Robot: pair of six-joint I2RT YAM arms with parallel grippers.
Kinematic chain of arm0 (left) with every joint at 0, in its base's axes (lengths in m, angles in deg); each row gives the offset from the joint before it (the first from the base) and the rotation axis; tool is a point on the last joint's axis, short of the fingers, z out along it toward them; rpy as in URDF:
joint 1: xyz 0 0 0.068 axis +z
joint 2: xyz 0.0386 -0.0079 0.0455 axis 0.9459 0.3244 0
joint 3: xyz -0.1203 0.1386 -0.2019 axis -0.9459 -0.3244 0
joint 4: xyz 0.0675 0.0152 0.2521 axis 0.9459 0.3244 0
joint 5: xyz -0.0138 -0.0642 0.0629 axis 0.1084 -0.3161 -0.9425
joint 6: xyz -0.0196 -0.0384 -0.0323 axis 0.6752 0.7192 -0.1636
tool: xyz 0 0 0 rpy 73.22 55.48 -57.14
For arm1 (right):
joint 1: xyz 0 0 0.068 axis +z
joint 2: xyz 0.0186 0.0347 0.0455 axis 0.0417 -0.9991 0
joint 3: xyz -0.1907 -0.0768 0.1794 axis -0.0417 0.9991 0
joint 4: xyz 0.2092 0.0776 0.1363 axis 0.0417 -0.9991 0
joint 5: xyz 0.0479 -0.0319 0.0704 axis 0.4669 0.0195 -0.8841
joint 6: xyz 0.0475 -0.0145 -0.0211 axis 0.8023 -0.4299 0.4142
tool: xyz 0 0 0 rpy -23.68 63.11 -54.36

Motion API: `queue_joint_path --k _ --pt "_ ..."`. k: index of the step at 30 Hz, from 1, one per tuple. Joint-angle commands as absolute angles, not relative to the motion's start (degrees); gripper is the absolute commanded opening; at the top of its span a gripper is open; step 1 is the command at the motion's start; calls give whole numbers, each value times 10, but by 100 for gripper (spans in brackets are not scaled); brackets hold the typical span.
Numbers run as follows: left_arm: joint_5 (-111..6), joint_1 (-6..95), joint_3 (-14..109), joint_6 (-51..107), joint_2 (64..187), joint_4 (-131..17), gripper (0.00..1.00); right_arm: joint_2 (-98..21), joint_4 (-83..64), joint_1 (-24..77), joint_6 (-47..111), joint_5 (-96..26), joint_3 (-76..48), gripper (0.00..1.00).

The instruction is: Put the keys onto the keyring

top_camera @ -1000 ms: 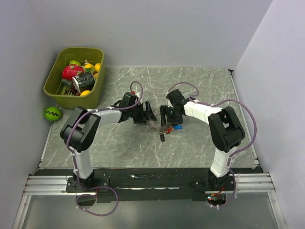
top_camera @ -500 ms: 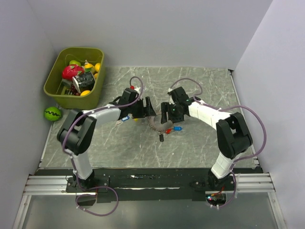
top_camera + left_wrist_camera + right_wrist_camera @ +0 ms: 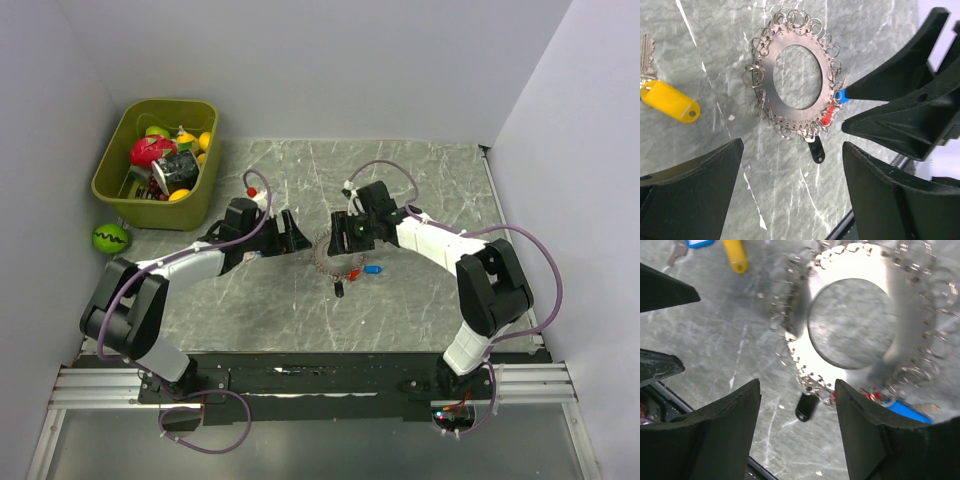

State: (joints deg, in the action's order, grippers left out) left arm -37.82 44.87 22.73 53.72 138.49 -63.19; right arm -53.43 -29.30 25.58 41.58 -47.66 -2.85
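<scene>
The keyring [image 3: 769, 75] is a flat silver ring edged with several small split rings, lying on the marble table. A dark fob [image 3: 816, 150], a red tag [image 3: 826, 118] and a blue tag [image 3: 840, 95] hang at its rim. A key with a yellow tag [image 3: 669, 102] lies loose to its left. The right wrist view shows the keyring [image 3: 840, 375], the yellow tag [image 3: 735, 255] and a second blue-tagged key [image 3: 699, 243] at the top edge. My left gripper [image 3: 290, 237] is open and empty, left of the ring [image 3: 326, 256]. My right gripper [image 3: 341, 234] is open and empty, just above the ring's far right side.
A green bin [image 3: 113, 186] full of toys stands at the back left. A green ball [image 3: 110, 238] lies beside it, off the mat. White walls close in the table on three sides.
My left gripper has drawn back to the left, away from the ring. My right gripper has shifted a little up and left over the ring. The ring stays on the table.
</scene>
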Motion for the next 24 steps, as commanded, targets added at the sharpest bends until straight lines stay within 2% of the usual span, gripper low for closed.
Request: queue_joint_path --k 1,8,17,24 --pt "-336 464 210 561 1345 -702 86 -550 -269 273 402 -488 -65 67" --pt "-347 462 201 561 1362 -690 80 -575 -273 285 415 -470 -80 65" --pt "-348 440 207 578 1412 -709 60 -585 -284 285 420 -453 -86 64" --pt "-356 420 224 598 1465 -713 55 -589 -310 285 393 -404 -103 63"
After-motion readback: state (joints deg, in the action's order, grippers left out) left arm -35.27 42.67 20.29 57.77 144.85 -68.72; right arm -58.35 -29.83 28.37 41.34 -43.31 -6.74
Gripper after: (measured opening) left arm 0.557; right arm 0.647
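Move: The left hand has the keyring about 7 cm to its right, 3 cm ahead and 9 cm below; the black key lies some 7 cm in front of the ring's centre, on the side nearer the robot, and the yellow key about 6 cm left of this hand and 4 cm ahead. The right hand stands above the keyring, whose middle is some 3 cm ahead and 7 cm below; the red key is about 4 cm right and 1 cm back, the blue key 7 cm right. Down, and at the same time back and to the right, the left hand sinks about 5 cm from its small crest towards the near-left rim of the keyring, its open fingers narrowing by roughly a third but not shutting. Over the keyring the right hand slides some 2.5 cm left, settles 1.5 cm lower and eases 1 cm back right, its fingers staying partly open. ##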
